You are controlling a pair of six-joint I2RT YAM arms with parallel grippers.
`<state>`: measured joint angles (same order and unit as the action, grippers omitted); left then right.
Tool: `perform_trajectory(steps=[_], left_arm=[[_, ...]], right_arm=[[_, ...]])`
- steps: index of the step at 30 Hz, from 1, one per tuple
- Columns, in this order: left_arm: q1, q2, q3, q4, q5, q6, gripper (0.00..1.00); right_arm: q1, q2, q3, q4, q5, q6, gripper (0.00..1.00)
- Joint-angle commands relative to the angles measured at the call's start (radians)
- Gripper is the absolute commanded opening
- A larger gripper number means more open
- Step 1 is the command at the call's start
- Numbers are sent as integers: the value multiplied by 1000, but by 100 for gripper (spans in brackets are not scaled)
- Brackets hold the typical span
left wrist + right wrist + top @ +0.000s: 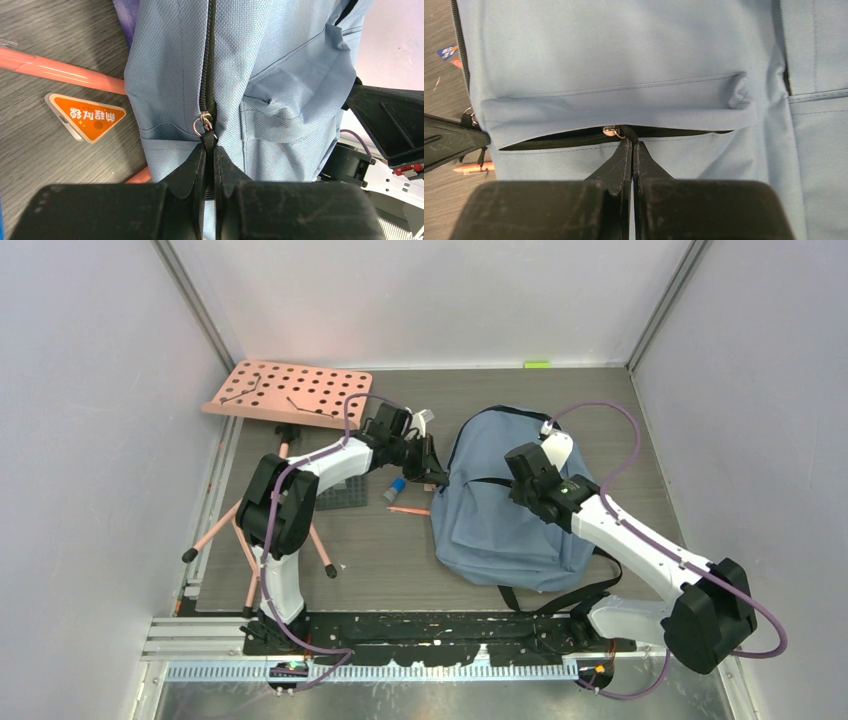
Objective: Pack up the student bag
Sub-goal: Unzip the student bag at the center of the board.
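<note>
The student bag [500,515] lies flat on the right half of the table, blue-grey with black zippers. At the bag's left edge my left gripper [432,472] is shut on the black webbing pull of the main zipper [209,141], just below its metal slider [203,123]. Over the bag's front my right gripper [520,483] is shut on the pull tab of the front pocket zipper [630,134]. That pocket [574,141] gapes open to the left of the slider [611,130]; the fabric flap [619,102] hangs above it.
A pink pen [408,511] and a small blue-capped item [396,487] lie on the table left of the bag. A pink pegboard stand [290,393] on pink legs fills the back left. An orange triangular tag [87,117] and a pink pen [60,72] show beside the bag.
</note>
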<state>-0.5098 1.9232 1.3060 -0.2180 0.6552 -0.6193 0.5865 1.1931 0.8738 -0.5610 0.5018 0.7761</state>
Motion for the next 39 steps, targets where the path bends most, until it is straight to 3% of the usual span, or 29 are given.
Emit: perform_trajectory(steps=[1, 12, 30, 39], left_arm=[[23, -35, 24, -23, -25, 22, 0], [28, -35, 22, -21, -25, 22, 0], [33, -39, 20, -24, -29, 26, 0], [34, -46, 18, -31, -42, 38, 0]], right_arm=[[-27, -52, 9, -55, 37, -31, 0], [-119, -93, -16, -131, 98, -62, 0], [-291, -113, -85, -135, 1, -70, 0], [-306, -127, -111, -136, -38, -75, 1]])
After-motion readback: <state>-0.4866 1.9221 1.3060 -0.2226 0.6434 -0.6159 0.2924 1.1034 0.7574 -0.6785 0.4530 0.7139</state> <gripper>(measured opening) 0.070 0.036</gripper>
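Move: The right gripper already holds the pull of the bag's front pocket zipper, about midway along. The zipper's right end lies some 11 cm to its right, 2 cm back and 5 cm lower; the zipper's left end is about 8 cm left and 3 cm ahead, the black strap roughly 18 cm right and 19 cm back. From the left gripper, which already holds the side zipper's tab, the pocket zipper's right end is some 25 cm right, 5 cm back, about level. Keep the right fingers shut on the pocket zipper's pull and draw it about 10 cm to the right along the zipper towards its right end, easing back some 3 cm and sinking about as much, mostly late. Let the wrist turn some 15 degrees clockwise and tip further down. Keep the left gripper pinched on the side zipper's tab. ##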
